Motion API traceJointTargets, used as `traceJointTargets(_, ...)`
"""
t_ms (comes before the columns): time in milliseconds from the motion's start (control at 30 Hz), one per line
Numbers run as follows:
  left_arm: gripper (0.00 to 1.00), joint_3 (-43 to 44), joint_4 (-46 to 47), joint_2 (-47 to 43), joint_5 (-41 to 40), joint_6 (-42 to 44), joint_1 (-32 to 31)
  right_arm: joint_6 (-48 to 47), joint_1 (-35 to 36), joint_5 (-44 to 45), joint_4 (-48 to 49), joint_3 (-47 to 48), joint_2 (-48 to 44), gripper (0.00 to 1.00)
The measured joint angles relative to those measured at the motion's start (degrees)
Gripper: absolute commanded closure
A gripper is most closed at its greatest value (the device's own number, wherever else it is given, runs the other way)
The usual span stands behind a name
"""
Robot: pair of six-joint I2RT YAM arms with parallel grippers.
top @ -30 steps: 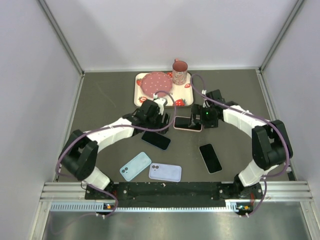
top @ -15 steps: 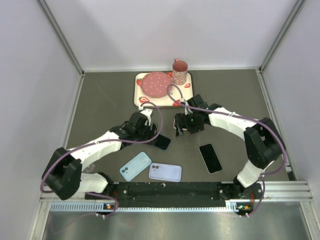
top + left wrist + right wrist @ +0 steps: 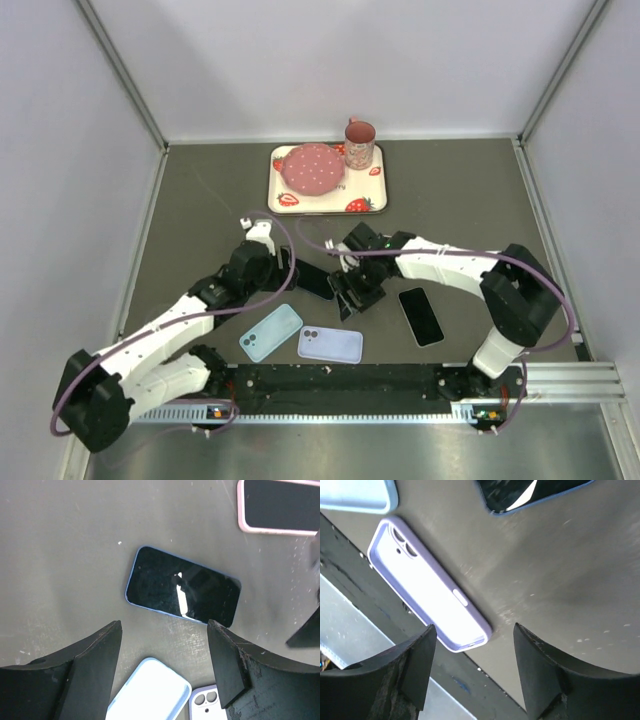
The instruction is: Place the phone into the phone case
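Note:
A dark phone with a blue rim (image 3: 182, 587) lies flat on the grey table, seen in the top view (image 3: 316, 281) between my two arms. A lavender phone case (image 3: 427, 587) lies open side up near the front edge (image 3: 330, 344), with a light blue case (image 3: 271, 332) beside it. My left gripper (image 3: 165, 645) hovers open over bare table between the phone and the cases (image 3: 262, 278). Open as well, my right gripper (image 3: 475, 650) hangs over the lavender case's end (image 3: 352, 293) and holds nothing. A second black phone (image 3: 421, 316) lies to the right.
A pink-cased phone (image 3: 280, 507) lies beyond the dark phone, hidden under my right arm in the top view. A strawberry tray (image 3: 372, 205) with a pink plate (image 3: 312, 167) and a mug (image 3: 359, 143) stands at the back. The black base rail (image 3: 400, 378) runs along the near edge.
Both arms have drawn back toward the near edge. The right gripper left the pink-cased phone and came over the lavender case, its jaws narrower. The left gripper moved left, off the dark phone.

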Motion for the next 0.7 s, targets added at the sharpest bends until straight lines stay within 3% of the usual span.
traceJointTargets(133, 0.26, -1.5, 1.0, -4.9, -2.5, -2.0, 0.0, 0.2, 4.3, 0.4, -0.6, -2.2, 0.0, 0.48)
traceJointTargets(300, 0.26, -5.2, 3.4, -12.6, -5.0, -3.4, 0.0, 1.0, 7.3, 4.6, -2.0, -5.2, 0.0, 0.67)
traceJointTargets(433, 0.26, -5.4, 4.0, -13.0, -5.2, -3.4, 0.0, 1.9, 7.6, 8.5, -2.1, -5.5, 0.3, 0.78)
traceJointTargets(700, 0.26, -5.4, 4.5, -11.2, -4.8, -3.4, 0.0, 3.5, 9.2, 11.6, -1.7, -5.4, 1.2, 0.90)
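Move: The purple case's middle lies about 7 cm back and 6 cm left of the right hand, some 5 cm below it. At that same level, the dark blue phone lies 9 cm ahead and 10 cm left of the right hand, the black phone level with it and 16 cm to its right. From the left hand, the purple case is roughly 15 cm back, 12 cm right and 9 cm down. Right hand goes about 4 cm back, down and right, pinching the purple case's far-right corner; left hand rises. ##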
